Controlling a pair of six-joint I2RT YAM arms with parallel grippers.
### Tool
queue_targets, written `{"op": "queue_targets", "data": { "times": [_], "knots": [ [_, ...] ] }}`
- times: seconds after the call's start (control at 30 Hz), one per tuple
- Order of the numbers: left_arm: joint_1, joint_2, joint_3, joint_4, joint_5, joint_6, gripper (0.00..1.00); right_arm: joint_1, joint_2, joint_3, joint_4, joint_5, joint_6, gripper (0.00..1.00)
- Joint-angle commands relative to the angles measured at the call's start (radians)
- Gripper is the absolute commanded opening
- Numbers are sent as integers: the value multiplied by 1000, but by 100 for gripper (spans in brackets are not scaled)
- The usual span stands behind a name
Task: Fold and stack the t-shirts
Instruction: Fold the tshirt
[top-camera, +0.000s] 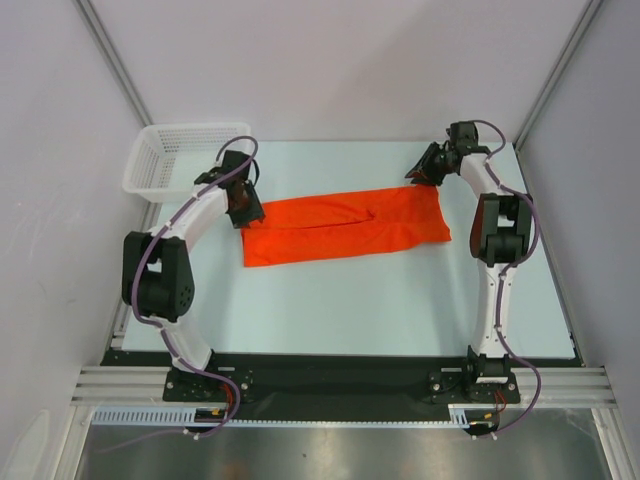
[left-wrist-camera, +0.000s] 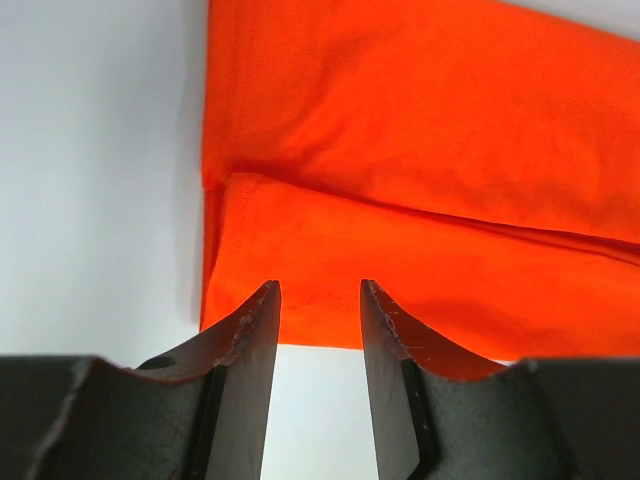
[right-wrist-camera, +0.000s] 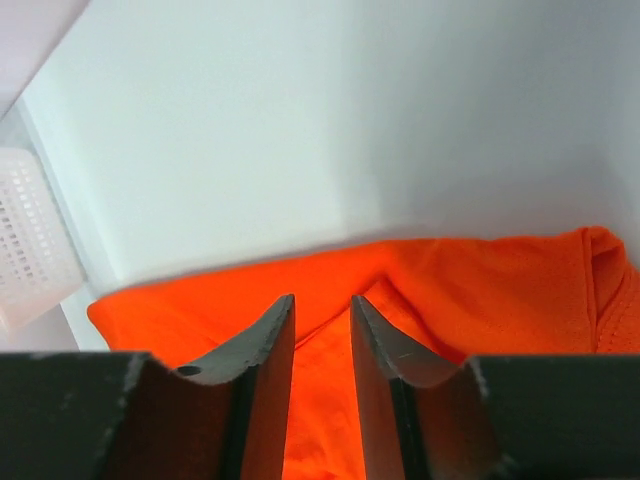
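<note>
The orange-red t-shirt lies in the middle of the table, folded into a long band running left to right. My left gripper is at the band's left end. In the left wrist view this gripper is open: bare table shows between its fingers, and the shirt's hem lies just past the tips. My right gripper hangs over the band's far right corner. In the right wrist view its jaws stand apart, with wrinkled shirt cloth lying below the gap, not pinched.
A white mesh basket stands at the table's back left corner, close behind the left arm, and shows as the basket at the left edge of the right wrist view. Grey walls enclose the table on three sides.
</note>
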Motion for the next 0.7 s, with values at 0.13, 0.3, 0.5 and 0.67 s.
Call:
{"op": "queue_targets", "data": {
  "times": [0.13, 0.3, 0.5, 0.67],
  "knots": [
    [-41, -3, 52, 23, 55, 51, 44, -9, -128, 63, -101, 46, -112, 37],
    [-49, 23, 57, 57, 107, 65, 42, -11, -295, -202, -135, -2, -135, 37],
    [-99, 60, 86, 115, 215, 94, 41, -92, -555, -541, -137, 46, -158, 37],
    [-127, 89, 98, 111, 229, 94, 40, -98, -695, -641, -233, 161, -241, 33]
  ]
}}
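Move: My open right hand hovers over the t-shirt's far edge. The shirt's near right corner lies about 15 cm back, 8 cm to the right and 6 cm below, and its far right corner some 7 cm to the right. From my left hand, the shirt's middle is roughly 27 cm to the right, level with it and 8 cm below; the near left corner is 7 cm back and 3 cm left, and the white basket some 20 cm ahead and 18 cm left. I lift my open right hand about 4 cm off the far edge, then sweep it back some 16 cm and, towards the end, about 6 cm right, over to the shirt's near right corner. My left hand meanwhile slides about 8 cm right, above the shirt and towards its middle, turning some 15 degrees clockwise, fingers still apart. ##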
